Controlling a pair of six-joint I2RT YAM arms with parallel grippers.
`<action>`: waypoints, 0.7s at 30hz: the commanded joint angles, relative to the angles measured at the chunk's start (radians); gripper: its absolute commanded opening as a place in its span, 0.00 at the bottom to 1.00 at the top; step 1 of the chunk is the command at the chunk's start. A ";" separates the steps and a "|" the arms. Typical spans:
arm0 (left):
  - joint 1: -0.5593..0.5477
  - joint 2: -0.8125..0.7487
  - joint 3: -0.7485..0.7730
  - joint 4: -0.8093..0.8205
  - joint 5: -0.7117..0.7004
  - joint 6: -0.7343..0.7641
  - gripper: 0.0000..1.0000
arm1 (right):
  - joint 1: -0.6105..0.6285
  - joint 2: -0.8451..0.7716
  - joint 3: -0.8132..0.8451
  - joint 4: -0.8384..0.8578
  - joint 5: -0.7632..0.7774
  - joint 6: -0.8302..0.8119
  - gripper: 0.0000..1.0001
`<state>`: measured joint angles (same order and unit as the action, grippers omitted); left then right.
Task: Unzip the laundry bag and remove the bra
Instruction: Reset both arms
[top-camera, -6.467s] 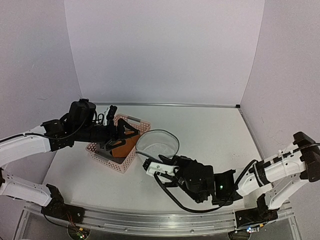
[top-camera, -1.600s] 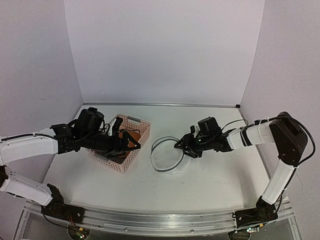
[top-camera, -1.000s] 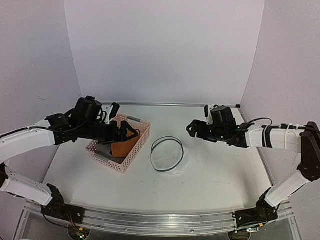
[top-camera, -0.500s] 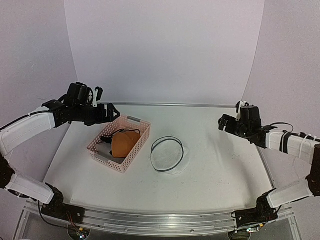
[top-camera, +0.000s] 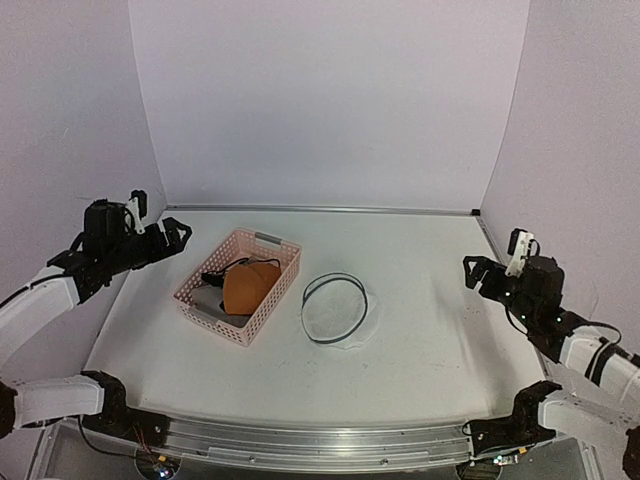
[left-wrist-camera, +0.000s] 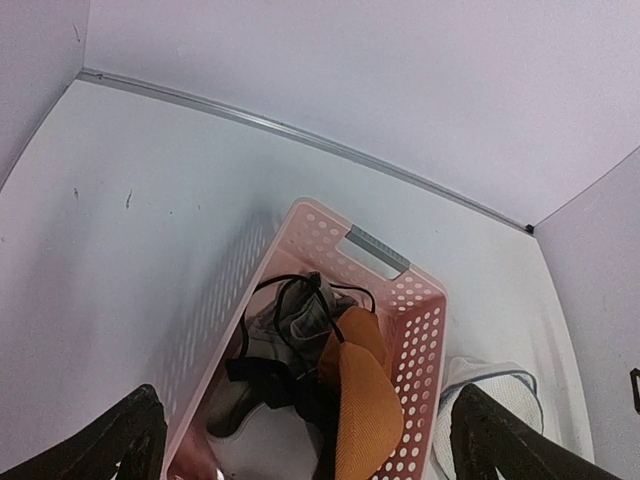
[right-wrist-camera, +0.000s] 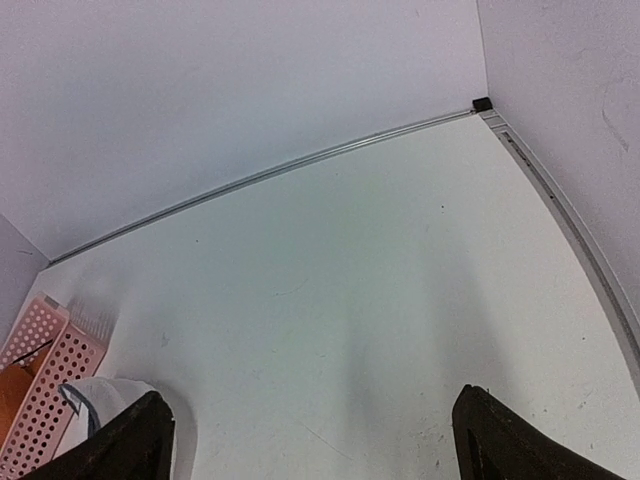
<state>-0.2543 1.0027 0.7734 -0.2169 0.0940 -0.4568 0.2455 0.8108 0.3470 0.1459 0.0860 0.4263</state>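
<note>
The laundry bag (top-camera: 334, 309) stands puffed up on the table's middle, white mesh inside a dark hoop; its edge shows in the left wrist view (left-wrist-camera: 492, 385) and the right wrist view (right-wrist-camera: 95, 403). The orange bra (top-camera: 249, 287) rests in the pink basket (top-camera: 283, 275), cup upward, dark straps trailing (left-wrist-camera: 366, 400). My left gripper (top-camera: 177, 233) hovers open at the far left, well back from the basket, nothing between its fingers (left-wrist-camera: 112, 447). My right gripper (top-camera: 470, 272) is open and empty near the right wall, far from the bag, fingers (right-wrist-camera: 522, 442) spread wide.
Grey and dark garments (left-wrist-camera: 288, 318) lie in the basket under the bra, beside its grey handle (left-wrist-camera: 378, 250). A metal strip (top-camera: 320, 210) runs along the back wall. Purple walls close in the left, back and right sides.
Both arms have drawn back from the centre, the left one to the far left, the right one to the right wall. The bra now lies loose in the basket.
</note>
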 joint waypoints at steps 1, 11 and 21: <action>-0.001 -0.179 -0.161 0.258 -0.011 -0.048 1.00 | 0.001 -0.187 -0.124 0.172 -0.043 -0.004 0.98; -0.002 -0.534 -0.465 0.363 -0.053 -0.069 1.00 | 0.001 -0.434 -0.272 0.129 0.039 0.090 0.98; -0.001 -0.827 -0.665 0.355 -0.016 -0.142 1.00 | 0.001 -0.527 -0.292 -0.005 0.047 0.137 0.98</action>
<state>-0.2550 0.2363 0.1497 0.0887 0.0551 -0.5594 0.2455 0.3233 0.0559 0.1768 0.1200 0.5392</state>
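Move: From the left hand, the pink basket with the bra inside lies about 5 cm ahead, 9 cm to the right and 18 cm below; the unzipped laundry bag is some 2 cm back and 33 cm to the right, 21 cm down. From the right hand, the laundry bag lies roughly 3 cm ahead, 30 cm to the left and 15 cm below, with the basket about 7 cm ahead and 53 cm left. Both empty hands draw back towards their bases, left about 9 cm, right 5, tilting up and staying open. ##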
